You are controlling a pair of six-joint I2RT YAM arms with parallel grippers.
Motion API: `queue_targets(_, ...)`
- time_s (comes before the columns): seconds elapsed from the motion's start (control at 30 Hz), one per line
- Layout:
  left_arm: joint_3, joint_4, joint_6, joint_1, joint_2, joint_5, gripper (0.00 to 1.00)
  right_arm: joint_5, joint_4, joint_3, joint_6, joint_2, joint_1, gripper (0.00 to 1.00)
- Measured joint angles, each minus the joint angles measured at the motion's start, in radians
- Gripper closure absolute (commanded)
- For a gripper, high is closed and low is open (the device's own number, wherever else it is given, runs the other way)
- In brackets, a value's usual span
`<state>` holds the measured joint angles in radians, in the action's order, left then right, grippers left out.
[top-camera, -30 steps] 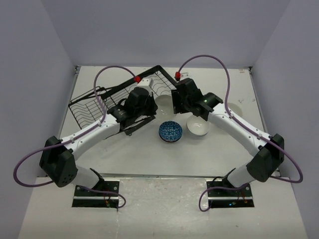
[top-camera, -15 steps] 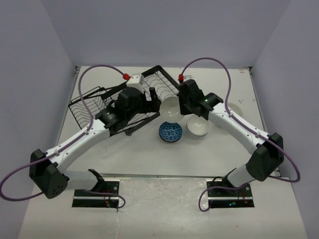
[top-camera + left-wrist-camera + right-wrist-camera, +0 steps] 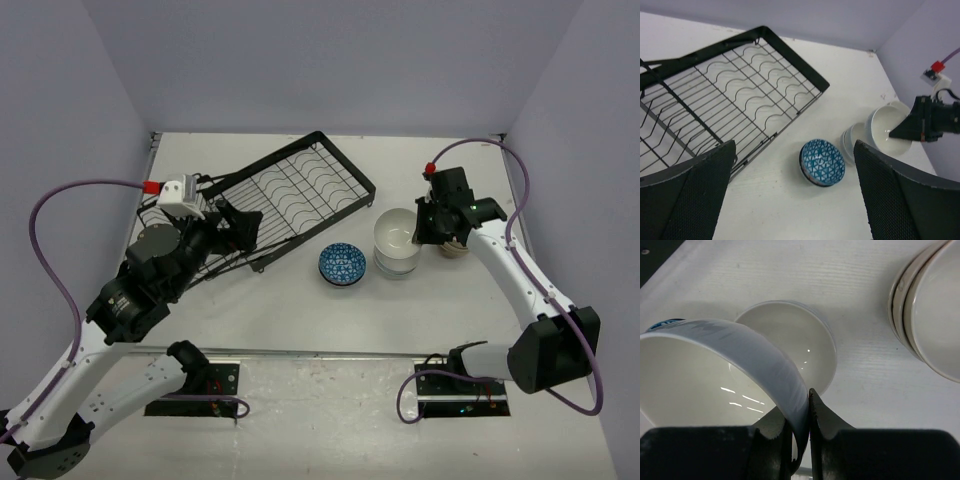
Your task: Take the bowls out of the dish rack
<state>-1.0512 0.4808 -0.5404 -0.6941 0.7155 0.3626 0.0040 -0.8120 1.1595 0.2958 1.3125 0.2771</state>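
The black wire dish rack (image 3: 300,188) (image 3: 735,100) lies slanted at the back left, and no bowl shows on the wires in view. My right gripper (image 3: 424,226) (image 3: 802,432) is shut on the rim of a plain white bowl (image 3: 396,230) (image 3: 705,375) (image 3: 887,131), held tilted just over a second white bowl (image 3: 398,264) (image 3: 795,340) on the table. A blue-patterned bowl (image 3: 342,263) (image 3: 823,162) sits left of them. My left gripper (image 3: 238,226) (image 3: 795,200) is open, drawn back over the rack's near edge, holding nothing.
A stack of beige bowls (image 3: 458,250) (image 3: 932,305) stands right of the white bowls, partly under my right wrist. The left arm's purple cable (image 3: 60,215) loops out to the left wall. The table's back edge meets the walls behind the rack.
My left gripper opened and drew back to the left, away from the rack's middle. My right gripper shut on the white bowl at the rack and carried it right, over the white bowl on the table.
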Motion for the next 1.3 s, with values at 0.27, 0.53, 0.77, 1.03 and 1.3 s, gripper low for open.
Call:
queue_targets(0.27, 0.157, 0.124, 0.078, 0.0, -0.194, -0.081, 0.0, -0.045, -0.01, -0.011, -0.002, 0.053, -0.056, 0.99)
queue_targets(0.53, 0.207, 0.13, 0.143, 0.0, -0.341, -0.074, 0.0, -0.075, -0.006, -0.018, -0.002, 0.123, -0.065, 0.94)
queue_targets(0.77, 0.334, 0.083, 0.166, 0.0, -0.39, 0.006, 0.0, -0.078, 0.0, -0.037, -0.002, 0.141, -0.072, 0.94)
queue_targets(1.03, 0.346, 0.067, 0.169, 0.0, -0.386, 0.019, 0.0, -0.078, 0.012, -0.063, 0.0, 0.155, -0.079, 0.76)
queue_targets(1.3, 0.346, 0.057, 0.171, 0.0, -0.386, 0.019, 0.0, -0.101, 0.031, -0.064, 0.003, 0.15, -0.081, 0.6)
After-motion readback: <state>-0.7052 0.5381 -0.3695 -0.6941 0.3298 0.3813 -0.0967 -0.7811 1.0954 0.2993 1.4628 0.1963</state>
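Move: The right hand already holds a white bowl by the right side of its rim; the stack of white bowls it is going onto has its middle about 4 cm to this hand's left, 1 cm ahead and some 12 cm below. The blue bowls stand around 16 cm left and 1 cm back of the hand, the tan bowls about 11 cm right and 3 cm ahead, both at similar depth. From the empty left hand the white stack lies about 33 cm right, 7 cm ahead and 31 cm down. Keeping the rim pinched, the right hand lowers the white bowl about 6 cm, nearly straight down onto the white stack with a small drift to the right, its fingers tipping some 10 degrees more steeply downward, then opens partway around the rim once the descent has stopped. Meanwhile the empty left hand, still wide open, draws farther clear of the bowls, sinking about 9 cm and going some 4 cm back and as much to its left, then waits. ##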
